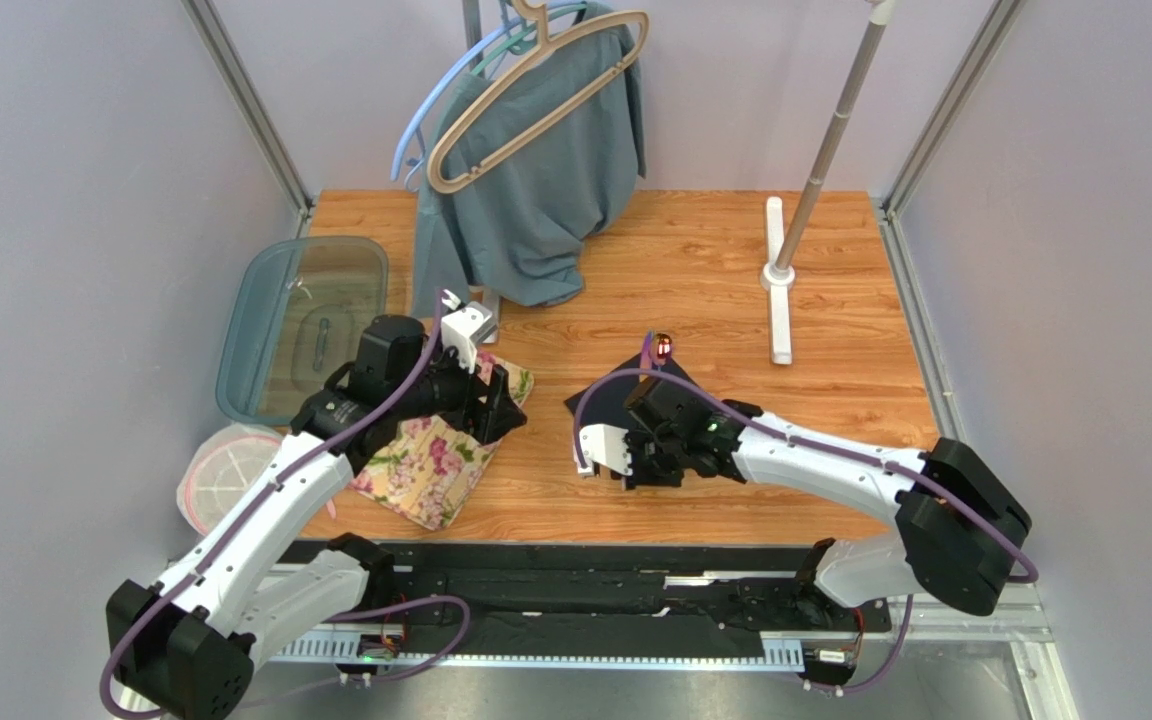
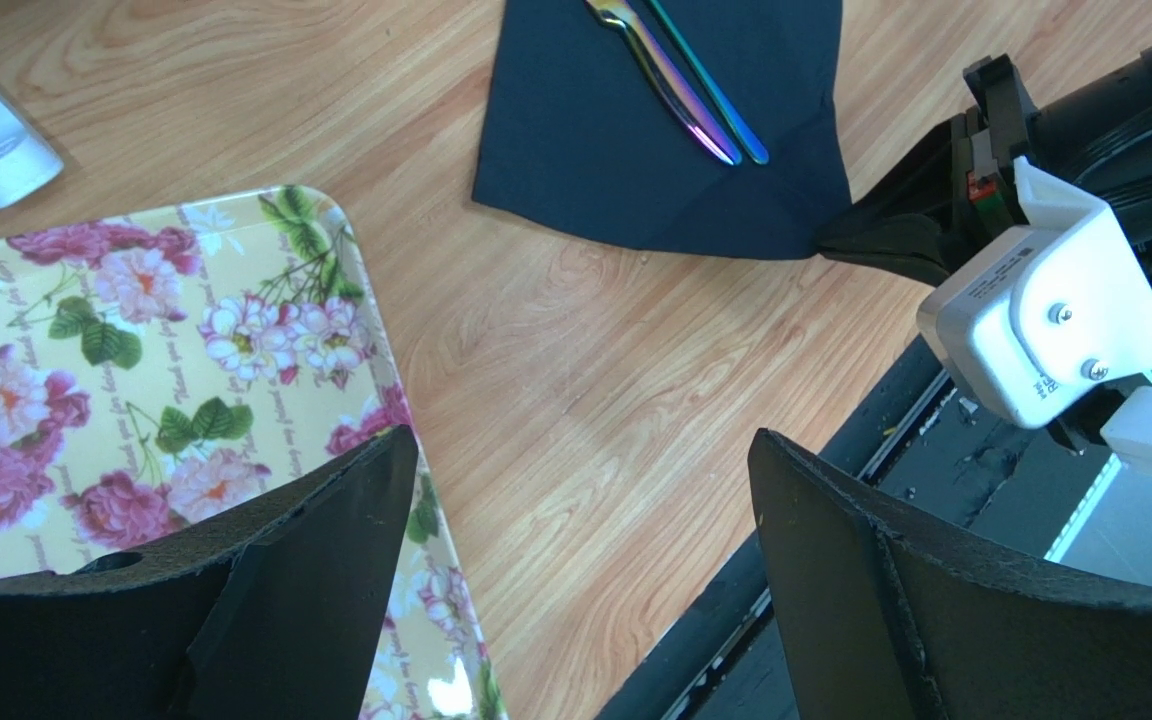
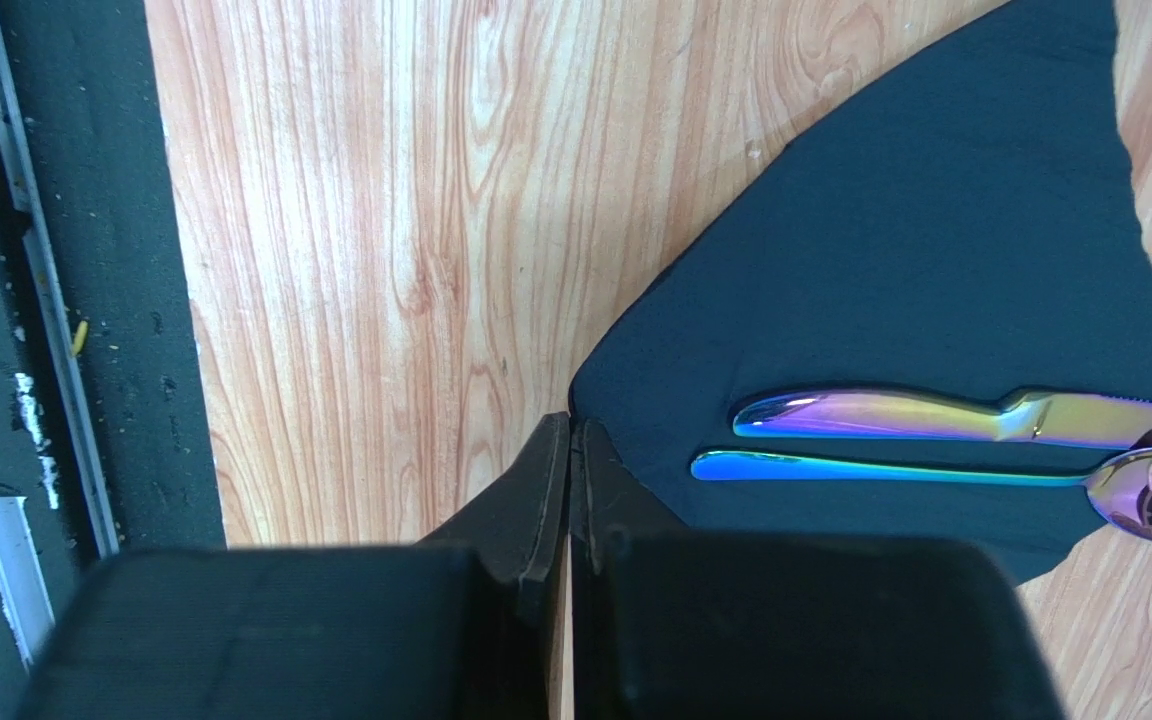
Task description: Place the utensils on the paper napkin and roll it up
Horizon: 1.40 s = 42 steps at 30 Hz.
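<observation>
The black paper napkin (image 3: 913,270) lies flat on the wooden table, right of the floral mat (image 2: 117,345). Two rainbow-sheen utensils rest side by side on it: a knife (image 3: 958,416) and a spoon (image 3: 913,471), which also appear in the left wrist view as the utensils (image 2: 687,90). My right gripper (image 3: 569,435) is shut, its tips pinched on the napkin's near corner. In the top view the right gripper (image 1: 639,458) covers most of the napkin (image 1: 608,393). My left gripper (image 2: 582,495) stands wide open over the mat's right edge and bare wood, with nothing between its fingers.
A clear lidded tub (image 1: 304,323) and a round container (image 1: 229,465) sit at the left. A grey-teal garment (image 1: 537,165) hangs on hangers at the back. A white pole stand (image 1: 781,278) rises at the back right. A black rail (image 1: 582,578) runs along the near edge.
</observation>
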Available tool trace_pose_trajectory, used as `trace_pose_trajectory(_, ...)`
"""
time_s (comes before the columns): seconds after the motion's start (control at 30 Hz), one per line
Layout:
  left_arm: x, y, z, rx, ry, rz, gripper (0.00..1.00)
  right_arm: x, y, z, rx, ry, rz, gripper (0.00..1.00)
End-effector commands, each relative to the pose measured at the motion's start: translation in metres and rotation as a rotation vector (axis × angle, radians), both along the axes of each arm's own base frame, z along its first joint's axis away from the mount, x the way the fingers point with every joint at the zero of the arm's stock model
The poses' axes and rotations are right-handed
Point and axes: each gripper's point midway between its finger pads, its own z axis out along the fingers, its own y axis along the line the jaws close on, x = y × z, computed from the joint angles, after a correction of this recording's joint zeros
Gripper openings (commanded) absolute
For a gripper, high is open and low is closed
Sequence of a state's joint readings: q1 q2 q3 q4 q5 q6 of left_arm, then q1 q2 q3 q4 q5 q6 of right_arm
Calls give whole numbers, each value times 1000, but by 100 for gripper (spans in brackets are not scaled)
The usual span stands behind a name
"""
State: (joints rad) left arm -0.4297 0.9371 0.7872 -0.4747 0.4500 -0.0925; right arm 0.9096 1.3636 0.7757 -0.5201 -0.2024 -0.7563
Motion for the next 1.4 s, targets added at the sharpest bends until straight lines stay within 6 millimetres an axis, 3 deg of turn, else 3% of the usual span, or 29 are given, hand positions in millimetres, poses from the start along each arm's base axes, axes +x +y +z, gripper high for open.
trace_pose_trajectory(0.0,0,1,16,-45,-70,-8,91,7,3,15,30,6,6,0)
trace_pose_trajectory(0.3,-7,10,28,-48,-240,-38,95,42,-4,14,25,19,-25,0)
trace_pose_trajectory(0.5,-35,0,26,-43,-382,-282,95,67,-2,19,31,13,-20,2)
trace_pose_trajectory(0.67,-42,-8,14,3,-469,-441,94,84,1,12,10,34,-35,6)
trace_pose_trajectory(0.93,-36,-39,-5,167,-655,-639,75,104,-1,9,1,38,-91,11)
trace_pose_trajectory(1.13,-30,-71,-16,211,-769,-748,72,112,-4,12,18,53,-147,19)
trace_pose_trajectory(1.2,-30,-83,-22,222,-795,-788,61,113,-5,13,24,59,-163,22)
trace_pose_trajectory(1.37,-31,-115,-34,221,-804,-862,47,114,-6,10,26,88,-200,22)
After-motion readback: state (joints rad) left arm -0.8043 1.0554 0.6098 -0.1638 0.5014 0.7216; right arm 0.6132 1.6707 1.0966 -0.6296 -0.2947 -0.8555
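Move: Pinching the napkin's near corner, raised about 3 cm, the right hand has the spoon's middle roughly 13 cm ahead, 1 cm to the right and 4 cm below. The knife lies 2 cm farther out than the spoon and 2 cm to its left. From the left hand, the napkin's middle is some 21 cm to the right, 1 cm ahead and 16 cm down, while the floral tray's middle is 15 cm left and 3 cm back. Drawing the held napkin corner forward about 10 cm at a nearly level height, the right hand folds it over the handle ends of the spoon and knife, and its shut fingers part slightly late on. The empty left hand rises a little and draws back, then swings right and down towards the napkin, about 8 cm right overall, turning clockwise some 45 degrees as its fingers go from wide to half open. ##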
